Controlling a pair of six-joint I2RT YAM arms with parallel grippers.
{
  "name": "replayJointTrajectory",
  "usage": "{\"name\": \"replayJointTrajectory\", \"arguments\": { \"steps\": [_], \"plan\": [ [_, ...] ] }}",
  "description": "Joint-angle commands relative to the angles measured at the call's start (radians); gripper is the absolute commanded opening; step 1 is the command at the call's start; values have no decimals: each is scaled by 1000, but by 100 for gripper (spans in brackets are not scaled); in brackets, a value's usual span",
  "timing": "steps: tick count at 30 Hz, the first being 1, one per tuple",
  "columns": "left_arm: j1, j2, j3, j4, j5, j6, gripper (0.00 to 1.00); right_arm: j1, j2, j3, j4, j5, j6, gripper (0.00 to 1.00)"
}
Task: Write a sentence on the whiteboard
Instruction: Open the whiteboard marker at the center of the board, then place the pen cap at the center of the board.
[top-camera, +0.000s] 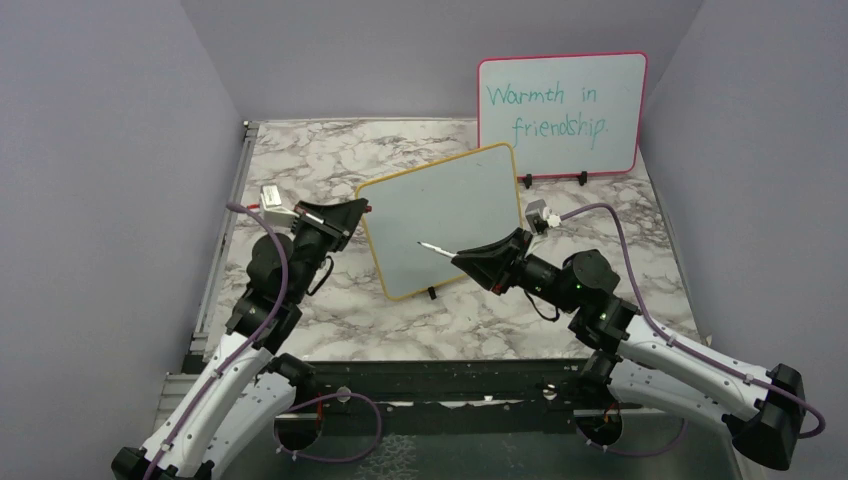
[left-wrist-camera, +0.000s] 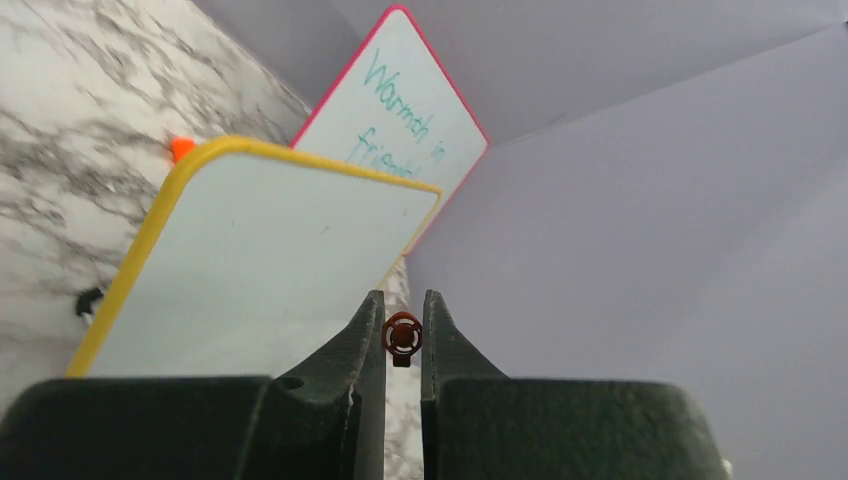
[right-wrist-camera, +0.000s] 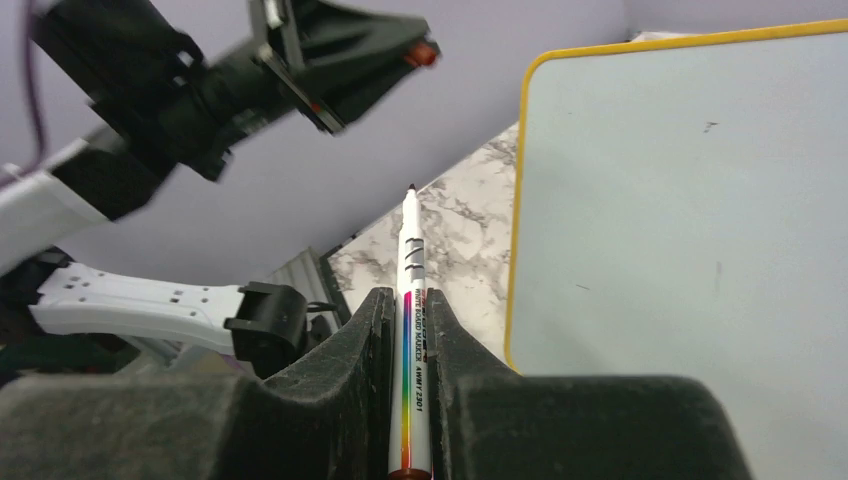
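Observation:
The whiteboard (top-camera: 445, 220) with its yellow frame leans upright mid-table, also seen in the left wrist view (left-wrist-camera: 260, 260) and the right wrist view (right-wrist-camera: 680, 250). Its face is bare but for faint specks; the sentence is not on it. My right gripper (top-camera: 458, 257) (right-wrist-camera: 408, 295) is shut on a white marker (top-camera: 435, 248) (right-wrist-camera: 410, 260) with a rainbow stripe. The uncapped tip points left in front of the board, seemingly apart from it. My left gripper (top-camera: 364, 209) (left-wrist-camera: 402, 300) hovers beside the board's left edge, shut on a red marker cap (left-wrist-camera: 402, 337).
A pink-framed board (top-camera: 560, 115) with teal writing stands against the back wall at the right. The yellow board rests on small black clip feet (top-camera: 431, 293) on the marble table (top-camera: 300, 160). Purple walls close in on both sides.

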Motion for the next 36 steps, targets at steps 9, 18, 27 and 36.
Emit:
{"name": "replayJointTrajectory", "arguments": {
  "steps": [9, 18, 27, 36],
  "plan": [
    [7, 324, 597, -591, -241, 669, 0, 4, -79, 97, -257, 167, -218, 0],
    [135, 449, 634, -762, -155, 742, 0, 4, -91, 103, -285, 201, -263, 1],
    [405, 608, 535, -809, 88, 824, 0, 4, -104, 112, -315, 225, -324, 0],
    [450, 817, 492, -766, 104, 871, 0, 4, -131, 95, -310, 234, -356, 1]
  ]
}}
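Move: The left hand, with the marker's dark red cap in its fingers, has bare table beside the whiteboard about 8 cm ahead, 14 cm to its left and 30 cm below; the yellow-framed whiteboard's middle is 13 cm ahead, 12 cm right, 22 cm below, and the open marker 9 cm back, 15 cm right, level. From the right hand, holding that marker, the whiteboard's middle lies some 22 cm ahead, 2 cm left, 21 cm below; the cap is 9 cm ahead, 14 cm left, level. Keeping its pinch on the cap, the left hand lifts forward some 6 cm, then swings left and sinks steeply towards the bare table left of the whiteboard, ending about 18 cm lower and 14 cm farther left, its fingers rolled and tipped from level to steeply down. The right hand keeps hold of the open marker, easing about 4 cm right and slightly forward, turning some 15 degrees clockwise. ##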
